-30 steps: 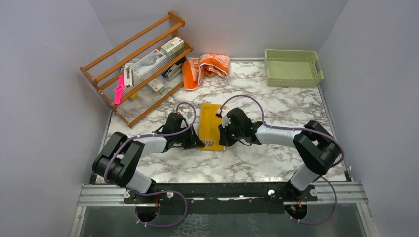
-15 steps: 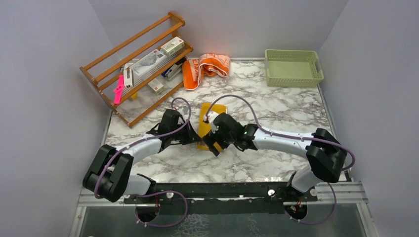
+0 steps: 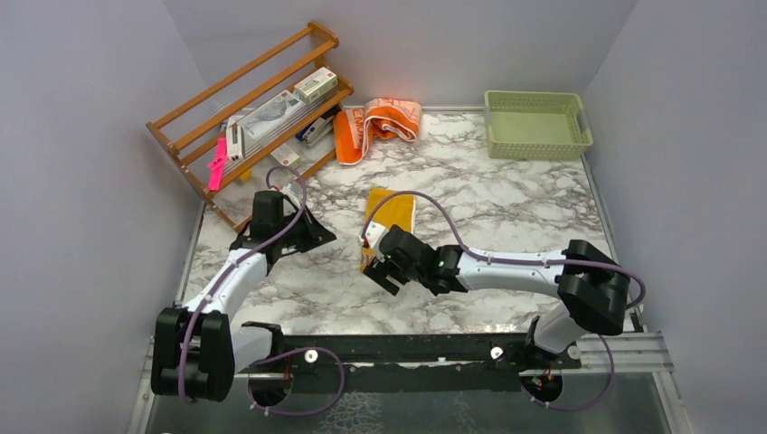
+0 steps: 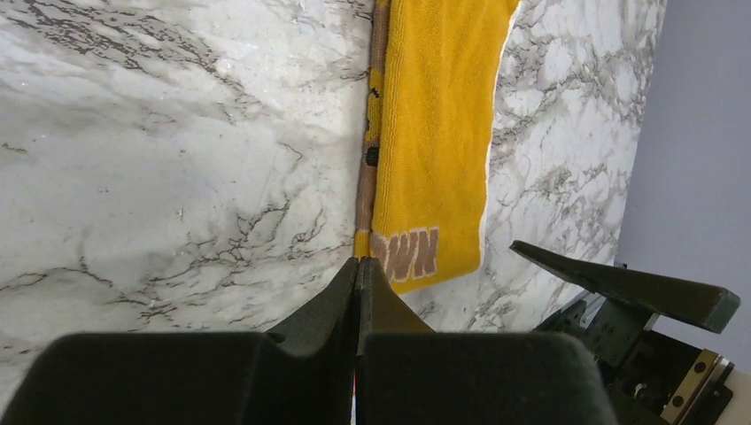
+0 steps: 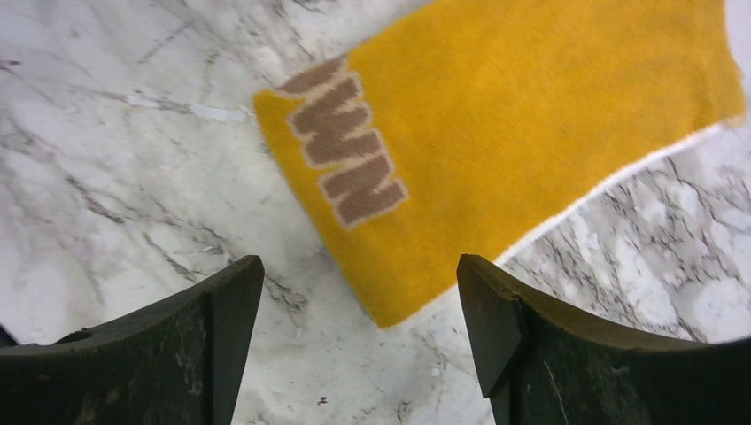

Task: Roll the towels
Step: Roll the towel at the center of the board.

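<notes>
A mustard-yellow towel (image 3: 391,215) lies flat as a long folded strip in the middle of the table, its brown lettering at the near end (image 5: 345,150). My right gripper (image 3: 378,274) hovers just before that near end, open, with the towel's near corner (image 5: 390,305) ahead of the gap between its fingers (image 5: 232,305). My left gripper (image 3: 326,238) is shut and empty, off to the towel's left, its tips (image 4: 359,266) pointing at the strip's near left corner (image 4: 416,257). The orange and peach towel (image 3: 378,123) lies crumpled at the back.
A wooden rack (image 3: 194,136) with boxes and a pink item (image 3: 217,163) leans at the back left. A pale green basket (image 3: 535,124) stands at the back right. The right gripper's finger (image 4: 620,285) shows at the lower right of the left wrist view.
The left arm has drawn back to the left, away from the yellow towel, still shut. The right gripper has opened and moved to the towel's near end.
</notes>
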You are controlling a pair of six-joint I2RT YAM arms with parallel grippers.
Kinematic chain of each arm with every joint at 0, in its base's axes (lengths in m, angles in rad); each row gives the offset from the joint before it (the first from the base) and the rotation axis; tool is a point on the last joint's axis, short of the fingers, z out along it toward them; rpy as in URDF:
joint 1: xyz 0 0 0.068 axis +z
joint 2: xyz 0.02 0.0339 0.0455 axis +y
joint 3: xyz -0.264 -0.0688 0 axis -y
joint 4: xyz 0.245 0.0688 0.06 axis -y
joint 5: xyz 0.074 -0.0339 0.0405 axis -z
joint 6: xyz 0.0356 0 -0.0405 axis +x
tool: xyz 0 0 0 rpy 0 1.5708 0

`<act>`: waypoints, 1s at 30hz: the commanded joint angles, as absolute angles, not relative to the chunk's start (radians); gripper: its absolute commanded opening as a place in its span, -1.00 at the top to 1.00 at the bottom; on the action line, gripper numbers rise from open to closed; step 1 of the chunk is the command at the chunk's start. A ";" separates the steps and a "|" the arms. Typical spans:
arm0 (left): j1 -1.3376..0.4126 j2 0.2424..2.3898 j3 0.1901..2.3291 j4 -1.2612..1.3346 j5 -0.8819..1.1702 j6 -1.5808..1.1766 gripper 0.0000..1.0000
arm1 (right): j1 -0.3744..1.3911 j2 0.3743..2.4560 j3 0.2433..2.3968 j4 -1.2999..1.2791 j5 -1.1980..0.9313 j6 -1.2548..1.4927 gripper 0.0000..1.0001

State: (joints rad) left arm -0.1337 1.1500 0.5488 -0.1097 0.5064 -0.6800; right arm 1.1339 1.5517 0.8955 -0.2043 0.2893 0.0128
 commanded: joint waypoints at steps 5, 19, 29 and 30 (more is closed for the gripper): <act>-0.074 1.109 0.571 -0.193 0.605 -0.604 1.00 | 1.156 1.614 0.953 -0.238 0.147 -0.138 -0.14; -0.036 1.091 0.571 -0.230 0.641 -0.571 1.00 | 1.156 1.802 1.034 -0.231 0.231 -0.212 0.05; -0.027 1.106 0.582 -0.232 0.655 -0.564 1.00 | 1.149 1.856 1.028 -0.211 0.252 -0.205 0.10; -0.025 1.107 0.584 -0.232 0.656 -0.563 1.00 | 1.146 1.867 1.034 -0.217 0.245 -0.203 0.12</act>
State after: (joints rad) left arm -0.0338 1.1107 0.5495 -0.2199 0.6186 -0.5838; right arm 1.1511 1.7981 1.0298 -0.1993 0.2264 -0.2001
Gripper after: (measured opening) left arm 0.009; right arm 0.454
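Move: The folded yellow towel's near edge lies roughly 1 cm ahead, 2 cm left and 5 cm below the right hand; the towel's middle is about 10 cm ahead and 1 cm left of that hand. The orange towel lies some 34 cm ahead and 3 cm left of it, the white box about 28 cm ahead and 24 cm left. From the left hand the near edge is some 6 cm back, 12 cm right and 9 cm down. Down about 4.5 cm and some 3 cm to the left, the right hand first dips back a little, then slides some 2 cm forward low over the board, bringing its fingers astride the towel's near edge by the brown letters, one above the towel, one just outside it. It turns about 15 degrees, mostly counter-clockwise, while the wide-open fingers close to about half. The shut left gripper backs off some 2 cm, back and left. ##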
